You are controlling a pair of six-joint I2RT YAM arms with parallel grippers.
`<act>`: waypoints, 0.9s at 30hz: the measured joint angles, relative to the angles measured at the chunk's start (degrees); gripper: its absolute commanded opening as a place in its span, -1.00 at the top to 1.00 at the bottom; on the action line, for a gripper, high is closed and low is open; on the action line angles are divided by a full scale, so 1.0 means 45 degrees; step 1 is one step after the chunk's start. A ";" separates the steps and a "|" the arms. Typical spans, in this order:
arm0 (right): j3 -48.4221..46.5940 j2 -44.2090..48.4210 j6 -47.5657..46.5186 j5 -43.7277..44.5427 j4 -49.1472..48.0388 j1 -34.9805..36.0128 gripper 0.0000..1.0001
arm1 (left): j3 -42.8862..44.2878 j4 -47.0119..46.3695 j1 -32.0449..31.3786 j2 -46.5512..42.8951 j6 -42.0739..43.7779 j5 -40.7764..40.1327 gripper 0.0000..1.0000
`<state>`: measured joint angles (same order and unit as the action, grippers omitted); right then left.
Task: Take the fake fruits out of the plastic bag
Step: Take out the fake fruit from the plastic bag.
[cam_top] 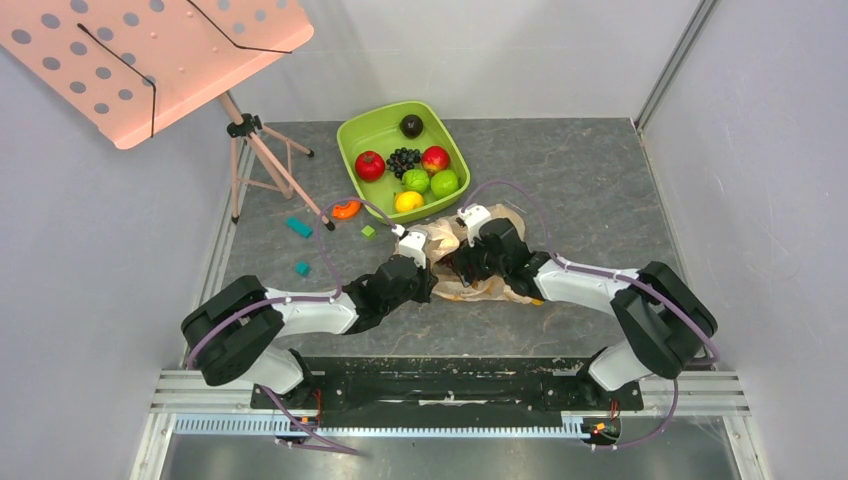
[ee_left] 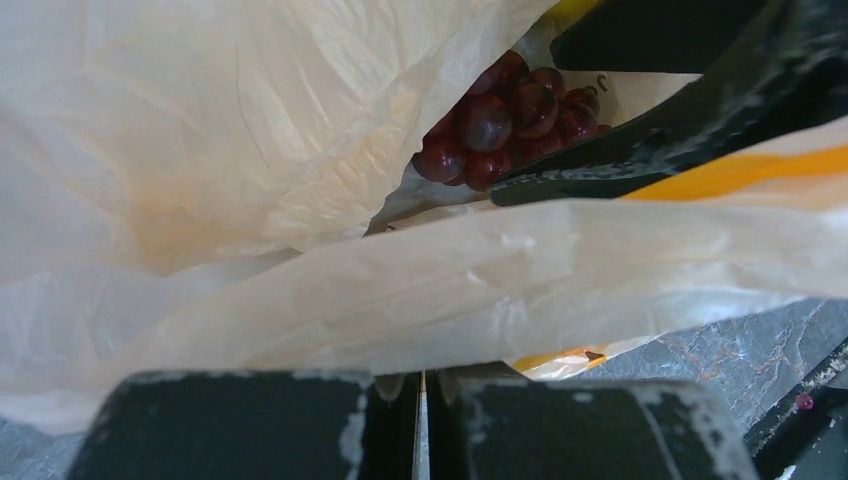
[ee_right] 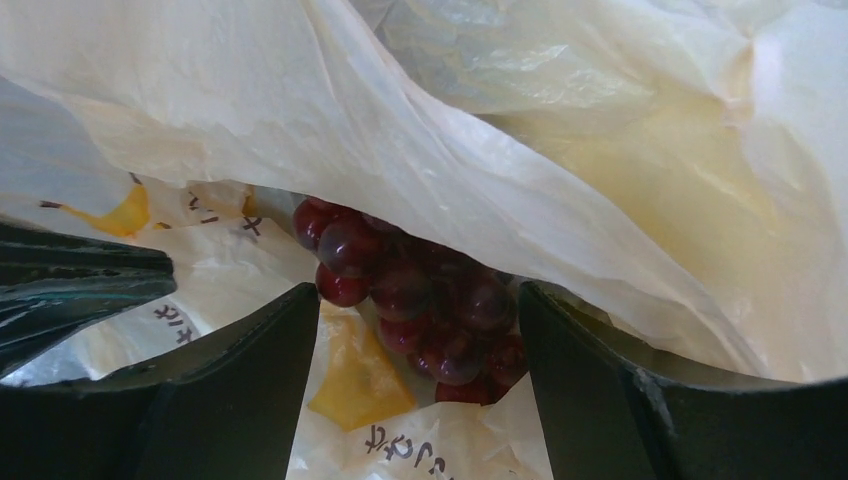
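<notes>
The plastic bag lies crumpled between my two arms. In the left wrist view its peach film fills the frame, with the mouth held apart. My left gripper is shut on a thin fold of the bag's lower edge. A dark red-purple grape bunch, one of the fake fruits, lies inside the bag; the same grape bunch shows through the mouth. My right gripper is inside the bag, open, its fingers straddling the bunch. Any other fruit in the bag is hidden.
A green tub with several fruits stands just behind the bag. An orange piece, teal blocks and a small green block lie to the left. A pink music stand's tripod stands at the back left. Walls close both sides.
</notes>
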<state>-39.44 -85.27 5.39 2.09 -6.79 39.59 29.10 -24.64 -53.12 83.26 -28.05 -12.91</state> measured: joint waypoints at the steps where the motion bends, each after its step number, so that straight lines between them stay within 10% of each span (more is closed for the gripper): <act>1: -0.0044 -0.0126 -0.0155 0.0010 -0.0015 0.0000 -0.54 | 0.0000 0.0000 0.0000 0.0005 0.0000 0.0000 0.96; 7: -0.0529 -0.1190 -0.0957 -0.0092 -0.0141 0.0000 -0.51 | 0.0000 -0.0010 0.0000 0.0049 0.0000 0.0005 0.96; 19: -0.0874 -0.2249 -0.1307 -0.0306 -0.0389 0.0000 0.28 | 0.0000 -0.0092 0.0000 0.0058 0.0005 0.0000 0.96; 27: -0.0860 -0.1268 -0.0947 -0.0597 -0.0083 0.0000 0.35 | 0.0053 -0.0160 0.0000 0.0238 0.0000 0.0000 0.96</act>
<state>-43.31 -90.98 1.13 -0.60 -7.16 39.59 29.34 -25.36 -53.12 84.33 -28.05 -12.91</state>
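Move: The red grapes lie in the open bag almost under my right hand, about 1 cm ahead, 2 cm to its left and some 4 cm below. From that hand the lemon in the basket is about 16 cm ahead and 12 cm left, the green block 9 cm ahead and 22 cm left, and the orange toy 8 cm back and 18 cm to the right. From my left hand the grapes are roughly 4 cm ahead, 5 cm right and 4 cm lower. I sink my open right hand about 3.5 cm into the bag, easing a centimetre or so forward and left, and close the fingers around the red grapes until they stop about a third open. Then I start back up with them, some 2.5 cm. My left hand stays in place, fingers shut, still holding the bag's rim. ##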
